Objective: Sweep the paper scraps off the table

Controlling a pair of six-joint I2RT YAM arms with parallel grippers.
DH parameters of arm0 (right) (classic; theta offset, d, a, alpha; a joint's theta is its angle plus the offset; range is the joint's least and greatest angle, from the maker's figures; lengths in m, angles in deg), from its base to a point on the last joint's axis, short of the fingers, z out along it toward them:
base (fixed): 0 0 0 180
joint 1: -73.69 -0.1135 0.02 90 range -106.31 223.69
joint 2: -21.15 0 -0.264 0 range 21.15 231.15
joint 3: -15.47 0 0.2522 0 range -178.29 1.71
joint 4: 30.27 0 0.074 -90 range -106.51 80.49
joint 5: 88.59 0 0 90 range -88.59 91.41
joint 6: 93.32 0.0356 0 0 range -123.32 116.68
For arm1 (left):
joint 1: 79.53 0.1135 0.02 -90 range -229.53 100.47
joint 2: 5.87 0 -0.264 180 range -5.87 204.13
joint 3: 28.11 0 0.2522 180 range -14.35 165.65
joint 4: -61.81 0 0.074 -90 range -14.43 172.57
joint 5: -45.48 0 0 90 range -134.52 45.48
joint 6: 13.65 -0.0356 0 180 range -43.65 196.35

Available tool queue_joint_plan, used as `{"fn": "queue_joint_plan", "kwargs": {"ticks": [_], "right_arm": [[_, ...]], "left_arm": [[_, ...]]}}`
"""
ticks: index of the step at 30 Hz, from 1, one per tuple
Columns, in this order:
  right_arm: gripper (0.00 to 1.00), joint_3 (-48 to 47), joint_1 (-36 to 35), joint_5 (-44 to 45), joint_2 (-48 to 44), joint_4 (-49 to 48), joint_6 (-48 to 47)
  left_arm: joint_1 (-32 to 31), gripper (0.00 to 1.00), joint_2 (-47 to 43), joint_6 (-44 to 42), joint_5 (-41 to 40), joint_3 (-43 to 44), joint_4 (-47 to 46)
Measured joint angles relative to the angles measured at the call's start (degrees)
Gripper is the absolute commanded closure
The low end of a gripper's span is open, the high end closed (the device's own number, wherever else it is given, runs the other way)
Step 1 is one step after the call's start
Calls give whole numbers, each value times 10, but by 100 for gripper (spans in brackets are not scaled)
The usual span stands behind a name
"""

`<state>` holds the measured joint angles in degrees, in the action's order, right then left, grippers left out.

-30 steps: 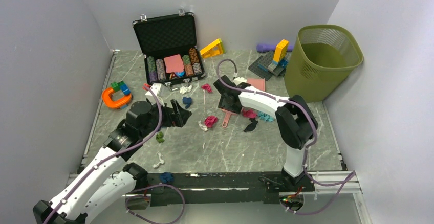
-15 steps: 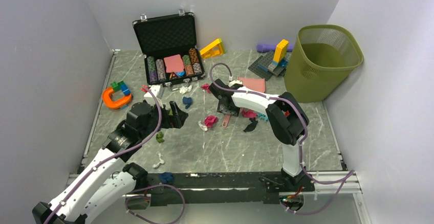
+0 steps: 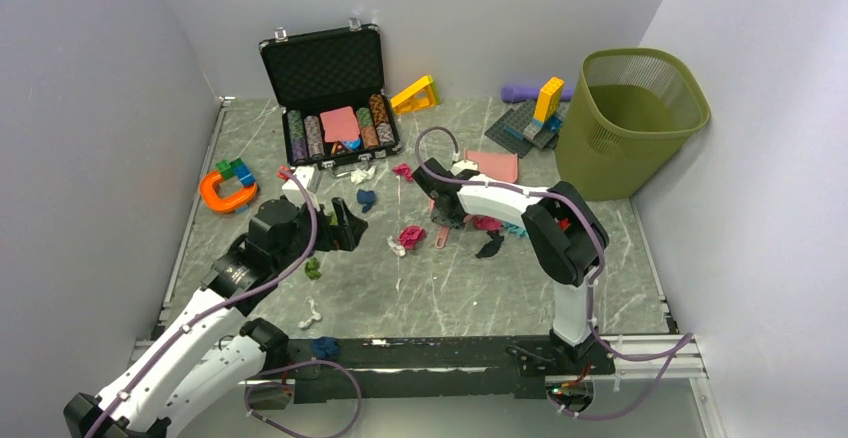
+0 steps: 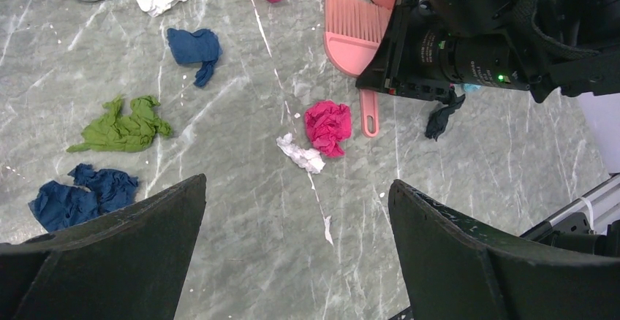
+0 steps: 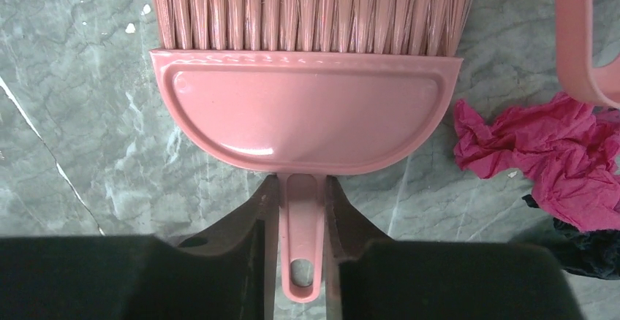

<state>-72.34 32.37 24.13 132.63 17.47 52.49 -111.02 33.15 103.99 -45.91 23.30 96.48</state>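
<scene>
My right gripper is shut on the thin handle of a pink hand brush, which lies flat on the table with its bristles pointing away. In the top view this gripper sits at mid-table above the brush handle. Paper scraps lie around it: a magenta wad to its right, another magenta wad, a white one, a green one and navy ones. My left gripper hangs open above bare table, left of the brush.
A pink dustpan lies just behind the right gripper. A green mesh bin stands at the back right. An open black case with poker chips, an orange toy and toy blocks line the back.
The right gripper lowered onto the brush and closed on its handle. The left arm stayed almost still, jaws wide.
</scene>
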Motion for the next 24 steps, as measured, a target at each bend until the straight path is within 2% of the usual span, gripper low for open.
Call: {"fn": "queue_joint_plan", "kwargs": {"ticks": [6,12,19,24], "right_arm": [[80,13,2,-14,-20,10,3],[80,14,2,-55,-90,24,14],[79,37,2,-124,-179,-20,57],[79,58,2,-163,-187,-60,102]], "left_arm": [[0,2,18,0,2,0,-1],[0,2,44,6,29,-1,-28],[-2,2,85,55,99,-62,-167],[-22,6,155,86,121,-77,-243]]}}
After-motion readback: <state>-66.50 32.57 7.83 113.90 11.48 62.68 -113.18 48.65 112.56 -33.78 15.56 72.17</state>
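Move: The brush, already pinched in the right gripper, lies about 10 cm ahead of the left gripper, 17 cm to its right and 19 cm lower; the red scrap lies some 6 cm ahead of the left gripper and 10 cm to its right. From the right gripper, the left gripper is roughly 10 cm back, 17 cm to the left and 19 cm up, with the red scrap 3 cm back and 7 cm left, and the pink scrap 1 cm back and 7 cm right. Keep the right gripper shut on the brush handle and lift it about 10 cm, drawing it some 5 cm left towards the left gripper while rolling the wrist nearly 30 degrees so the fingertips swing leftward. Meanwhile bring the left gripper, still wide open, about 7 cm right and 4 cm down towards the handle's free end, without closing. ##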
